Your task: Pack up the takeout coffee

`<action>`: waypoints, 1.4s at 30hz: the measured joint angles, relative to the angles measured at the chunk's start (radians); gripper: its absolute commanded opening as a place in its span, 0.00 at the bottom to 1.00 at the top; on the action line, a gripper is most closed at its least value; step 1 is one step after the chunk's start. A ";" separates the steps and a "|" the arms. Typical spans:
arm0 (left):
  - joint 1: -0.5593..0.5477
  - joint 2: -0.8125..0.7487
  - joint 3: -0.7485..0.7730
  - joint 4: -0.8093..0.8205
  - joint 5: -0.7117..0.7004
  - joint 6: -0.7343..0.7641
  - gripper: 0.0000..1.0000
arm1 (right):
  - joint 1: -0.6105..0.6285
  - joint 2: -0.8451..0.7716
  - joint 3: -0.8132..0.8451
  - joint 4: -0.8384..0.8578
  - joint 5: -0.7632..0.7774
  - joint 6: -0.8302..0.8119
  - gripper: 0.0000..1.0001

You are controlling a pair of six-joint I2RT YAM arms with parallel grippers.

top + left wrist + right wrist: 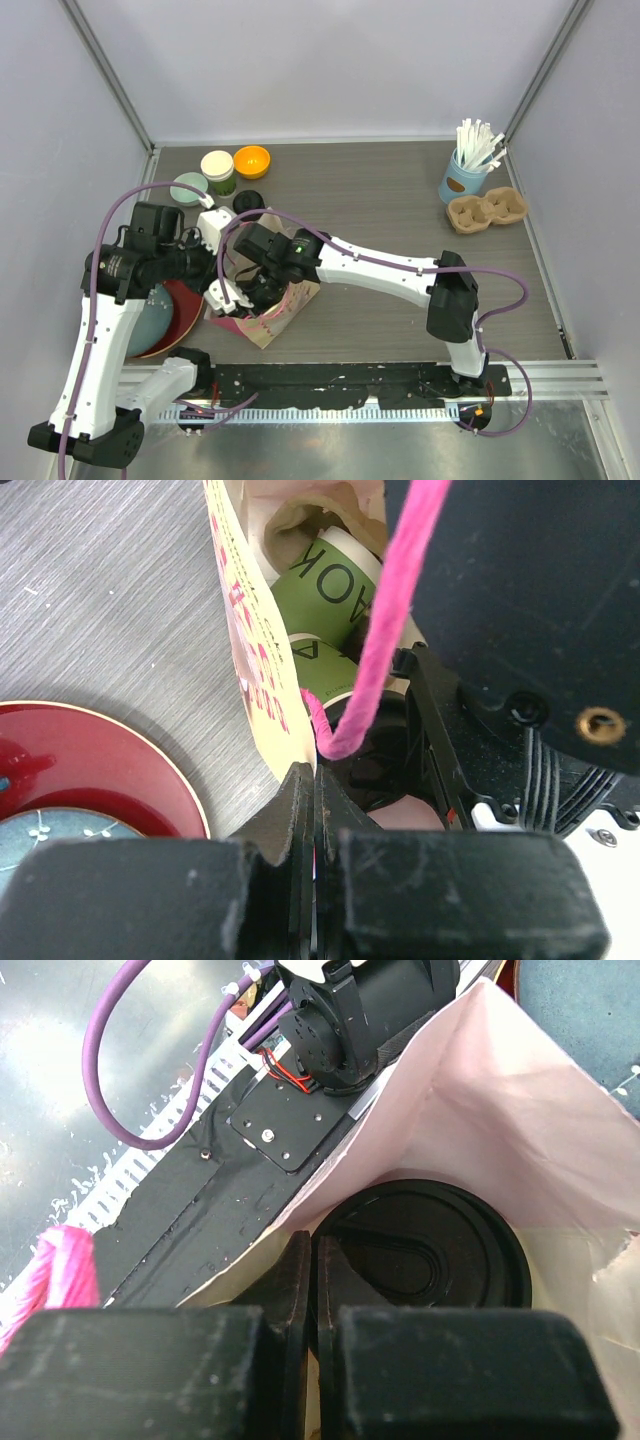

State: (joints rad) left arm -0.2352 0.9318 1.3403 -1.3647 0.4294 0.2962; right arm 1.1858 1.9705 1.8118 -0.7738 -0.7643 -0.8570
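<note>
A cream and pink paper bag sits at the near left of the table. In the left wrist view a green cup with dark lettering lies inside the bag. The right wrist view shows a black-lidded cup top low in the bag. My left gripper is shut on the bag's rim just below the pink handle. My right gripper is shut inside the bag, by the black lid. A second green cup, white on top, stands at the back left with a loose black lid beside it.
An orange bowl and a pale-green bowl sit near the back-left cup. A red plate carrying a blue dish touches the bag's left side. A light-blue cup of white straws and a cardboard cup carrier stand at the back right.
</note>
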 measured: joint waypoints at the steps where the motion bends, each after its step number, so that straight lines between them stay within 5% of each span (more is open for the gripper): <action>1: 0.000 0.000 0.000 0.000 0.000 0.000 0.00 | 0.000 0.000 0.000 0.000 0.000 0.000 0.01; 11: 0.000 0.000 0.000 0.003 -0.002 0.000 0.00 | 0.002 -0.012 -0.012 0.010 0.008 0.015 0.01; 17: 0.000 0.000 0.000 0.005 -0.003 0.000 0.00 | 0.002 -0.016 -0.013 0.009 0.014 0.049 0.40; 23: 0.000 0.000 0.000 0.022 -0.018 0.005 0.00 | 0.001 -0.033 -0.011 0.027 0.042 0.101 0.56; 42: 0.002 0.000 0.000 0.021 -0.016 0.007 0.00 | -0.011 -0.241 -0.087 0.329 0.265 0.494 0.65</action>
State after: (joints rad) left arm -0.2337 0.9318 1.3403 -1.3441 0.4133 0.3031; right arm 1.1748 1.7298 1.7248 -0.4446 -0.4992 -0.3630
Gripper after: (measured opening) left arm 0.011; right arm 0.646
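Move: The right hand's shut fingertips are inside the paper bag at the edge of the black cup lid, whose middle is about 2 cm ahead, 2 cm left and 2 cm below. The green cup is some 4 cm ahead, 7 cm right and 5 cm down. The bag rim pinched by the left hand is 4 cm ahead, 5 cm left and 8 cm up. From the left hand the lid lies about 4 cm back, 6 cm right and 10 cm below. The right hand first stays down on the edge of the black lid, then spreads its fingers to well over half open and lifts off, rising slowly and then fast, about 11 cm up out of the bag and some 4 cm forward, while turning clockwise by nearly 30 degrees with its left side tipping up. The left hand keeps its pinch on the bag rim and holds it practically in place. ##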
